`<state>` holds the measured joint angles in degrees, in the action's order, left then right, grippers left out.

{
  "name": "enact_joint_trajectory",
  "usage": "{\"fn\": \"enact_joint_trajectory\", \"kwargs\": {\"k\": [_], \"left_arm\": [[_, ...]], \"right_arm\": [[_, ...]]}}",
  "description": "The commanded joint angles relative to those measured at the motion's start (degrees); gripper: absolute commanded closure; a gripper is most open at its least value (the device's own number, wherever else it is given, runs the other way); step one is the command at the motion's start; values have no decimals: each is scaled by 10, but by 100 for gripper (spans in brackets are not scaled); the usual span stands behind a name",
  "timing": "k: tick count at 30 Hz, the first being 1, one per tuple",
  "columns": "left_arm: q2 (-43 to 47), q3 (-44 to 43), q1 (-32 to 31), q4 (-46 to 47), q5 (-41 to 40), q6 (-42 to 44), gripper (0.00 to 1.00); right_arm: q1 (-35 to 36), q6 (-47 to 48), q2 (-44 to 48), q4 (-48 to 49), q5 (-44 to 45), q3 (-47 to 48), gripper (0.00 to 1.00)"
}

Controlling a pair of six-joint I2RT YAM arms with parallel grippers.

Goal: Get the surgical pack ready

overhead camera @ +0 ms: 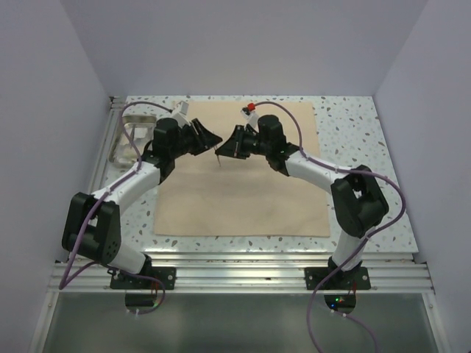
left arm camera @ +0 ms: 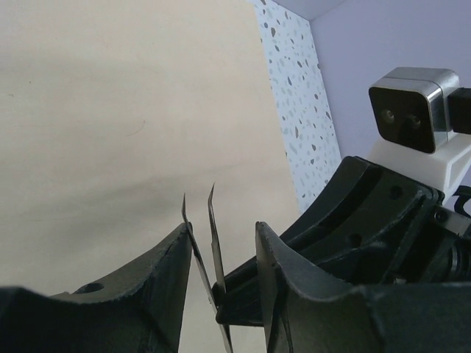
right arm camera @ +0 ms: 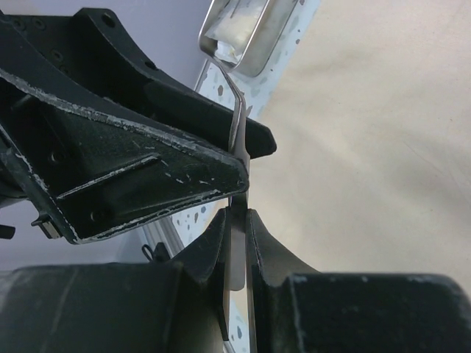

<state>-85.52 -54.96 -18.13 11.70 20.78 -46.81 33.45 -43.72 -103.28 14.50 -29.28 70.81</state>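
The surgical pack's tan cloth [overhead camera: 243, 191] lies spread flat on the table. Above its far middle the two grippers meet tip to tip. My right gripper [right arm camera: 237, 217] is shut on the flat end of thin steel tweezers [right arm camera: 237, 125]. In the left wrist view the tweezers [left arm camera: 214, 243] stand with their two blades apart between my left gripper's [left arm camera: 221, 232] fingers. One blade touches one finger, and the other blade stands clear of the other finger. The steel tray [overhead camera: 129, 140] sits off the cloth at the far left and holds a white packet [right arm camera: 228, 33].
The speckled tabletop [overhead camera: 353, 125] borders the cloth on all sides. Purple walls close in the back and both sides. A metal rail [overhead camera: 243, 265] runs along the near edge by the arm bases. The right wrist's camera [left arm camera: 412, 110] hangs close to my left gripper.
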Motion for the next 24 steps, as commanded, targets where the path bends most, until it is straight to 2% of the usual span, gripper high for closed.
{"fn": "enact_joint_trajectory", "kwargs": {"k": [1, 4, 5, 8, 10, 13, 14, 15, 17, 21, 23, 24], "left_arm": [[-6, -41, -11, -25, -32, 28, 56], [-9, -48, -19, -33, -49, 35, 64], [-8, -49, -24, -33, -54, 37, 74], [-5, -51, -33, -35, -71, 47, 91], [-6, -55, -34, -44, -81, 53, 93], [-7, -62, -38, -58, -90, 64, 100], [-7, -69, -37, -63, -93, 72, 100], [-8, -73, -38, -76, -100, 77, 100], [-9, -88, -37, -95, -113, 96, 100], [-20, -141, -35, -192, -181, 154, 100], [-36, -188, -29, -234, -207, 196, 100], [-43, -203, -24, -273, -248, 211, 100]], "right_arm": [[6, 29, 34, -13, 19, 7, 100], [7, 34, 35, -16, 21, 8, 100], [7, 38, 37, -19, 22, 7, 100], [8, 46, 40, -26, 28, 6, 100], [8, 49, 42, -27, 33, 4, 100], [8, 51, 46, -25, 35, -1, 88], [8, 51, 47, -24, 35, -1, 78], [8, 51, 48, -24, 38, -5, 73], [8, 53, 54, -23, 46, -11, 68], [6, 63, 78, -27, 75, -31, 51], [4, 72, 91, -33, 96, -40, 48], [2, 76, 105, -34, 103, -49, 47]]}}
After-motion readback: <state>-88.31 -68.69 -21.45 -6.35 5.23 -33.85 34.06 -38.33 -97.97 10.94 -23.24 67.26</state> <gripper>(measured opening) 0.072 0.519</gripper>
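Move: Some 1 cm back from and about 1 cm below the left hand's point, and level with it sideways, is the middle of the tweezers, standing between its half-open fingers. The right hand already pinches them towards the blunt end, their middle about 2 cm ahead of its point and otherwise level. The left fingertips wait about 3 cm ahead of the right hand and 1 cm above it. The tray lies roughly 33 cm left of the left hand, 7 cm farther out and 18 cm lower. Closing on the tweezers almost on the spot, the left fingers pinch them above the right hand's grip. Once they are shut, the right fingers open about halfway and let go, that hand easing 2 cm to the right. Still gripping, the left hand then draws forward and left about 3 cm, rising slightly and rolling its left side up nearly 20 degrees. ##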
